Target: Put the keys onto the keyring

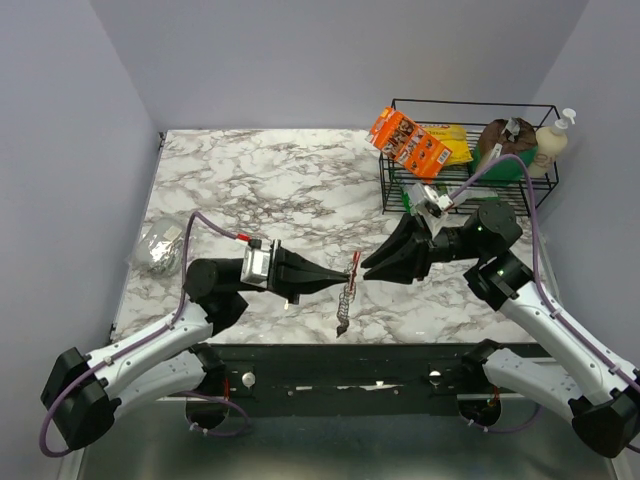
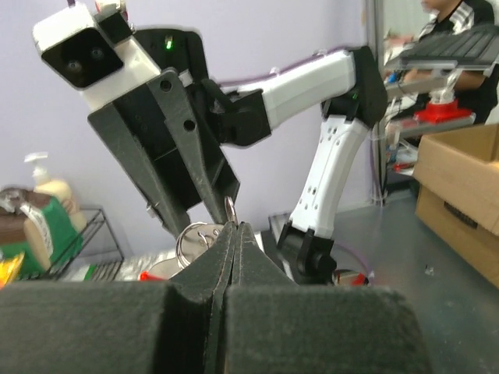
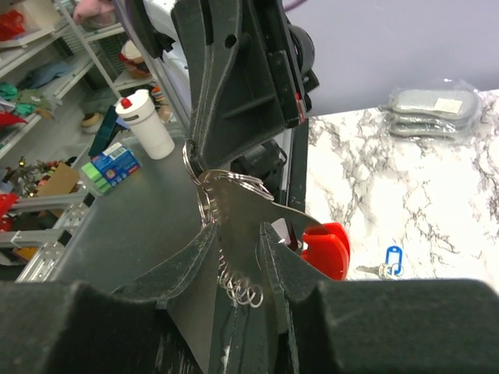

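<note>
The keyring (image 1: 347,290) hangs above the table's front middle, a slim silver strip with a red piece (image 1: 354,259) at its top. My left gripper (image 1: 340,276) is shut on one of its wire rings (image 2: 228,209). My right gripper (image 1: 366,264) faces it from the right. In the right wrist view the keyring's flat metal plate (image 3: 238,206) and small chain of rings (image 3: 243,292) sit just beyond the tips of my right gripper (image 3: 238,230), jaws a little apart. A blue-headed key (image 3: 392,259) lies on the marble beyond the red piece (image 3: 327,248).
A clear plastic bag of grey pads lies at the table's left edge. A black wire basket (image 1: 470,150) with an orange box, a soap bottle and bags stands at the back right. The table's metal front edge (image 1: 380,365) runs just under the keyring.
</note>
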Robot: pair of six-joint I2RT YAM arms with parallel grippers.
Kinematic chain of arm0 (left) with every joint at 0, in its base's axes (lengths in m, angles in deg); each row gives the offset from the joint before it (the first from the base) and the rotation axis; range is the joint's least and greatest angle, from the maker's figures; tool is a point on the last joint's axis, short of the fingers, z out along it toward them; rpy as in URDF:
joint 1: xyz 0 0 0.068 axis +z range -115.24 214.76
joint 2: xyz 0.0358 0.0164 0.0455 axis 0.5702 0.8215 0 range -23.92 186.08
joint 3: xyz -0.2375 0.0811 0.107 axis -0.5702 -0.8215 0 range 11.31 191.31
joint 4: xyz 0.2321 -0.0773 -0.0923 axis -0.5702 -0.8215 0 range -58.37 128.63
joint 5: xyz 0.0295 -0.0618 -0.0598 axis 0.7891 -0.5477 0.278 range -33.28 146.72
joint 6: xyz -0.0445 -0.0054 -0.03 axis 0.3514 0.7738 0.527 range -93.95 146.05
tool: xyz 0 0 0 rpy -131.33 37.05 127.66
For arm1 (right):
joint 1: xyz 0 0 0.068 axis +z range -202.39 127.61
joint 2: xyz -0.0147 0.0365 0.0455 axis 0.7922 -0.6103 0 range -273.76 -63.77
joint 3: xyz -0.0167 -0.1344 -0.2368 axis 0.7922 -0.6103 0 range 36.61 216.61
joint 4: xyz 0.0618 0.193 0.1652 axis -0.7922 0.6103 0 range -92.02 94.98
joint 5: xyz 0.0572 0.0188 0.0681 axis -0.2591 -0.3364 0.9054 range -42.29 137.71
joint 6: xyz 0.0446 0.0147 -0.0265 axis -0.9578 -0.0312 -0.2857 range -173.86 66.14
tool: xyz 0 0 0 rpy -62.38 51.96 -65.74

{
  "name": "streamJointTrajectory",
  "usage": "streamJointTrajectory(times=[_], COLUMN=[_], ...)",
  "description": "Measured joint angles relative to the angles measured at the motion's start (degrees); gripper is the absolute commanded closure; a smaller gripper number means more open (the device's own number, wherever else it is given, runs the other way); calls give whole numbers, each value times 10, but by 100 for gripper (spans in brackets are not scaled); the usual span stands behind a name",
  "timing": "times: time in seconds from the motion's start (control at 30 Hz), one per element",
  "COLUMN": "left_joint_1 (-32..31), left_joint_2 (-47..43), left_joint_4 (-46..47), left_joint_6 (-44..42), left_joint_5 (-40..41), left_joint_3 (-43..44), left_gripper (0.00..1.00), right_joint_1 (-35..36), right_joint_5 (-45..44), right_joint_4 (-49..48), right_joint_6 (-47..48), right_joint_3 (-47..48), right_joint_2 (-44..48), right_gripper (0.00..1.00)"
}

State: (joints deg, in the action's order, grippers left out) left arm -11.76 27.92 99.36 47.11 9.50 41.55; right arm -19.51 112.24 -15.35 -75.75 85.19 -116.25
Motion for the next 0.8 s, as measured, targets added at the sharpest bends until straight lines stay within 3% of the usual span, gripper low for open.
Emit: streamJointTrajectory(times=[0.5, 0.63, 0.8], left_joint_1=[0, 0, 0], left_joint_2=[-40, -30, -5], left_joint_4=[-464, -562, -650], left_joint_6=[-162, -184, -208], left_joint_5=[10, 26, 42], left_joint_3=[137, 179, 217], left_gripper=[100, 100, 100], right_joint_1=[0, 0, 6], right_joint_5=[-37, -41, -53], right_joint_4=[130, 166, 208], right_joint_6=[87, 107, 132], right_joint_3=[46, 57, 79], right_joint_2=[0, -9, -31], right_gripper=[67, 67, 60])
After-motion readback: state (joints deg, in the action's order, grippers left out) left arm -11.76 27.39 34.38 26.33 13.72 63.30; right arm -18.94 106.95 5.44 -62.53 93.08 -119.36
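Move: Between the two facing grippers hangs the keyring coil, still pinched in the left fingertips. The parted right fingertips wait about 4 cm to the left hand's right, roughly 1 cm ahead and 1 cm lower; from the right hand the ring is thus about 4 cm left, 1 cm back and 1 cm up. The red handle on the metal piece is about 5 cm ahead of the left hand, 1 cm right and 2 cm lower. The blue-tagged keys lie about 12 cm ahead of the left hand, 15 cm left and 18 cm below. Swinging its fingers down from an upward slant to about level, some 30 degrees, the left hand lowers the pinched ring about 4 cm and carries it 3 cm forward, bringing it in front of the right fingertips. The right hand goes along, about 2 cm forward and 1.5 cm down, still pointing left with its fingers parted, not closing on the ring. ##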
